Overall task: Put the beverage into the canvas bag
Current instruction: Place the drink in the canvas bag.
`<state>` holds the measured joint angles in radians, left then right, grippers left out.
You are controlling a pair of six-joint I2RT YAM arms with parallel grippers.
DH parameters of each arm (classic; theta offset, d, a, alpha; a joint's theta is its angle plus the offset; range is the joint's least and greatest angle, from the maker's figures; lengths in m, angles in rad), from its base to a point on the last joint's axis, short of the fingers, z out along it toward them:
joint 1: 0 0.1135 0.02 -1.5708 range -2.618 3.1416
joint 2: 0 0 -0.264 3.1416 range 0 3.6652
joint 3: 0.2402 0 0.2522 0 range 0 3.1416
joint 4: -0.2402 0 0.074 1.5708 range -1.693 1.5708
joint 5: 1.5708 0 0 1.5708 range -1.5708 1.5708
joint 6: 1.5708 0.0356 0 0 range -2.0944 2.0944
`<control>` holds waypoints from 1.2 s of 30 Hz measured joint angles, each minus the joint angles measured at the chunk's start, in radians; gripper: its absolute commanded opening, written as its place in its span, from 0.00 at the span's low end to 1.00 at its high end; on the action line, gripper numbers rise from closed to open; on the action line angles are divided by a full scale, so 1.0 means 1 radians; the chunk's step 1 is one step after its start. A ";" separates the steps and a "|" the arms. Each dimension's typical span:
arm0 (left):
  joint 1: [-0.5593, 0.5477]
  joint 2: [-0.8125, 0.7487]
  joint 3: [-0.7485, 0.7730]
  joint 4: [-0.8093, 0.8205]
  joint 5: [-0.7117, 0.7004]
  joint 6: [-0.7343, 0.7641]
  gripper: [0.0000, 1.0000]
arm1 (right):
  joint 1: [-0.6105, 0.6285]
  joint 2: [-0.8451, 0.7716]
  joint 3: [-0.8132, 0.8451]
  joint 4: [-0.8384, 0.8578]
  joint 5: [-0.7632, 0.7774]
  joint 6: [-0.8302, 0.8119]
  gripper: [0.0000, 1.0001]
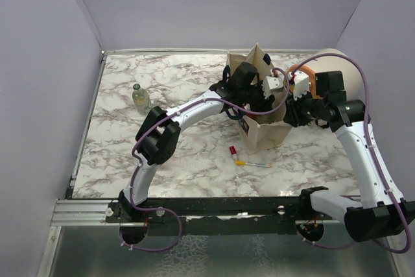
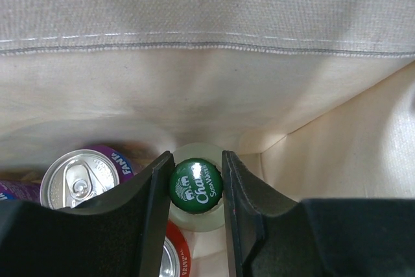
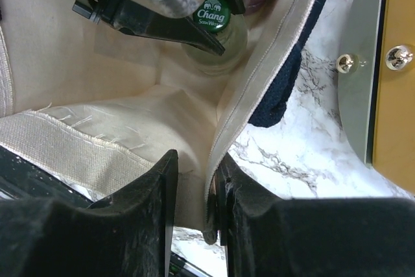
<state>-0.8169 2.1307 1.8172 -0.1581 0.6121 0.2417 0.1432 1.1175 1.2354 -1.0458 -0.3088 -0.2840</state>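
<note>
The canvas bag point(image 1: 267, 132) stands upright mid-table, beige with navy handles. My left gripper point(image 2: 196, 157) reaches down inside it, opening around the green cap of a glass soda-water bottle point(image 2: 196, 187), the beverage, which is upright close to the bag's inner wall point(image 2: 207, 89). Beside it in the bag are a purple can point(image 2: 81, 176) and a red can point(image 2: 174, 257). My right gripper point(image 3: 196, 159) straddles the bag's rim point(image 3: 259, 76). The cloth lies against its right finger and a gap shows at the left one. The bottle's cap point(image 3: 214, 14) shows from above there too.
A second small bottle point(image 1: 140, 97) stands on the marble at the left. A red-and-white tube point(image 1: 233, 152) and a thin pen-like stick point(image 1: 251, 163) lie in front of the bag. A cream-and-orange cylinder point(image 1: 340, 69) sits behind my right arm.
</note>
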 measured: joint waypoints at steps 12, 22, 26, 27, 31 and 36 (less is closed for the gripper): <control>-0.003 0.000 0.003 0.106 -0.026 -0.061 0.62 | -0.001 -0.001 0.003 0.000 -0.004 0.002 0.30; -0.001 -0.006 0.004 0.128 -0.029 -0.069 0.80 | -0.001 -0.007 0.003 0.000 -0.004 0.005 0.30; 0.011 -0.028 0.004 0.128 -0.028 -0.077 0.82 | -0.001 -0.014 0.003 0.002 -0.006 0.015 0.31; 0.015 -0.037 0.004 0.128 -0.026 -0.080 0.83 | -0.001 -0.014 0.003 0.002 -0.009 0.017 0.31; 0.037 -0.085 -0.002 0.140 -0.016 -0.090 0.84 | -0.002 -0.014 0.007 0.002 -0.019 0.018 0.31; 0.070 -0.159 -0.022 0.159 -0.012 -0.107 0.92 | -0.002 -0.012 0.031 0.001 -0.042 0.019 0.32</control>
<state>-0.7467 1.9713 1.7954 0.0010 0.5999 0.1345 0.1417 1.1057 1.2667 -1.0451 -0.3508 -0.2653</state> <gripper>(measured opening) 0.858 0.312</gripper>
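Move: The drink, the clear green-capped bottle, is inside the canvas bag with its cap still between the left fingers; its middle is about 7 cm below that hand, 1 cm right and level front to back. From the left hand, the purple can is about 6 cm ahead, 1 cm right and 9 cm down, the red can 2 cm ahead, 5 cm left and as low. From the right hand on the bag's rim, the bottle is roughly 4 cm ahead, 10 cm left and 11 cm down. The bottle's cap is let go as the left fingers spread from a third open to nearly wide, the hand easing up 2–3 cm meanwhile. The hand then climbs faster out of the bag, about 11 cm in all, ending slightly forward and left, fingertips tilting up some 15 degrees towards level. The right fingers keep hold of the bag's rim, rising about 1.5 cm late on. ##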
